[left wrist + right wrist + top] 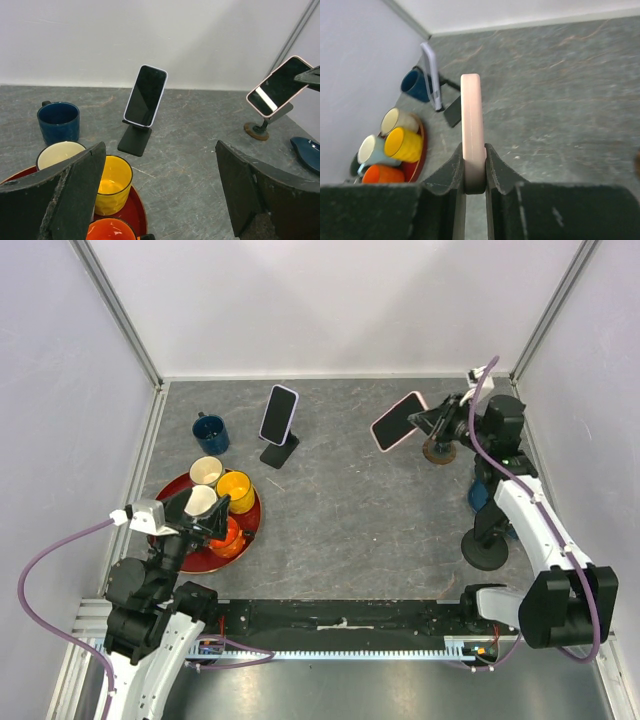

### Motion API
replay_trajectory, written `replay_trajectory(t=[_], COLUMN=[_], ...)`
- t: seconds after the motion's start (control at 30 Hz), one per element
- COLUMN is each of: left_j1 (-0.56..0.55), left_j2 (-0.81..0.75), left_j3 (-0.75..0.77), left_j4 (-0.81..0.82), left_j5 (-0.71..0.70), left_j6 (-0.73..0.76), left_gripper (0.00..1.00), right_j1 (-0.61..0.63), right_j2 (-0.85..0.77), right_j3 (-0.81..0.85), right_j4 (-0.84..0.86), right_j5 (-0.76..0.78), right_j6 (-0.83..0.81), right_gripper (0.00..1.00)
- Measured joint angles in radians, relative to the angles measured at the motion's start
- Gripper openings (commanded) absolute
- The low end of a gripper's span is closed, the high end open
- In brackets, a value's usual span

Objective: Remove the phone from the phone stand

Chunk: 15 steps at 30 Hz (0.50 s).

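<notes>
A pink-cased phone [398, 421] is tilted at the back right, and my right gripper [425, 420] is shut on its edge. In the right wrist view the fingers [473, 150] pinch the pink edge [471, 110] from both sides. Its stand [437, 452], with a round brown base [259, 131], sits just right of and below the phone [280, 85]. I cannot tell whether the two still touch. A second phone [279, 413], in a pale case, leans on a black stand [279, 452] at the back centre. My left gripper [205, 523] hangs open over the cups, nothing between its fingers [160, 150].
A red tray [252, 528] at the left holds a cream cup [206, 471], a yellow cup [235, 488] and an orange cup [228, 536]. A dark blue mug [211, 433] stands behind it. A blue object [307, 150] lies right of the brown base. Walls close in the back and both sides.
</notes>
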Motion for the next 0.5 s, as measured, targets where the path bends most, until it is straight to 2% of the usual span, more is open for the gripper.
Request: replay_trajectory(t=[0.27, 0.5], left_j1=[0.000, 0.000], left_j2=[0.029, 0.046], left_j3=[0.000, 0.000], left_j4=[0.006, 0.006], left_j5=[0.031, 0.037], left_j6=[0.009, 0.014], left_gripper=[0.96, 0.96], right_j1=[0.200, 0.404], right_j2=[0.006, 0.142], right_j3=[-0.039, -0.044], right_j4=[-0.037, -0.058], right_j5=[-0.030, -0.046], right_j6=[0.026, 0.027], right_gripper=[0.00, 0.00])
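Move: The right hand already holds the pink-edged phone, and the bare middle of the table lies about 15 cm back, 27 cm to its left and 26 cm below. The emptied phone stand is roughly 3 cm ahead, 7 cm right and 22 cm below; the other phone on its stand is some 5 cm ahead, 37 cm left and 17 cm below. From the left hand, the held phone lies around 21 cm ahead, 43 cm right and 3 cm lower. Still pinching the phone by its edge, the right hand sweeps it about 15 cm to the left, with some 8 cm back and 8 cm down, the sinking mostly in the later part. It heads away from the empty stand and over the open middle of the table, swinging roughly 25 degrees counter-clockwise while the fingers tip downward. ##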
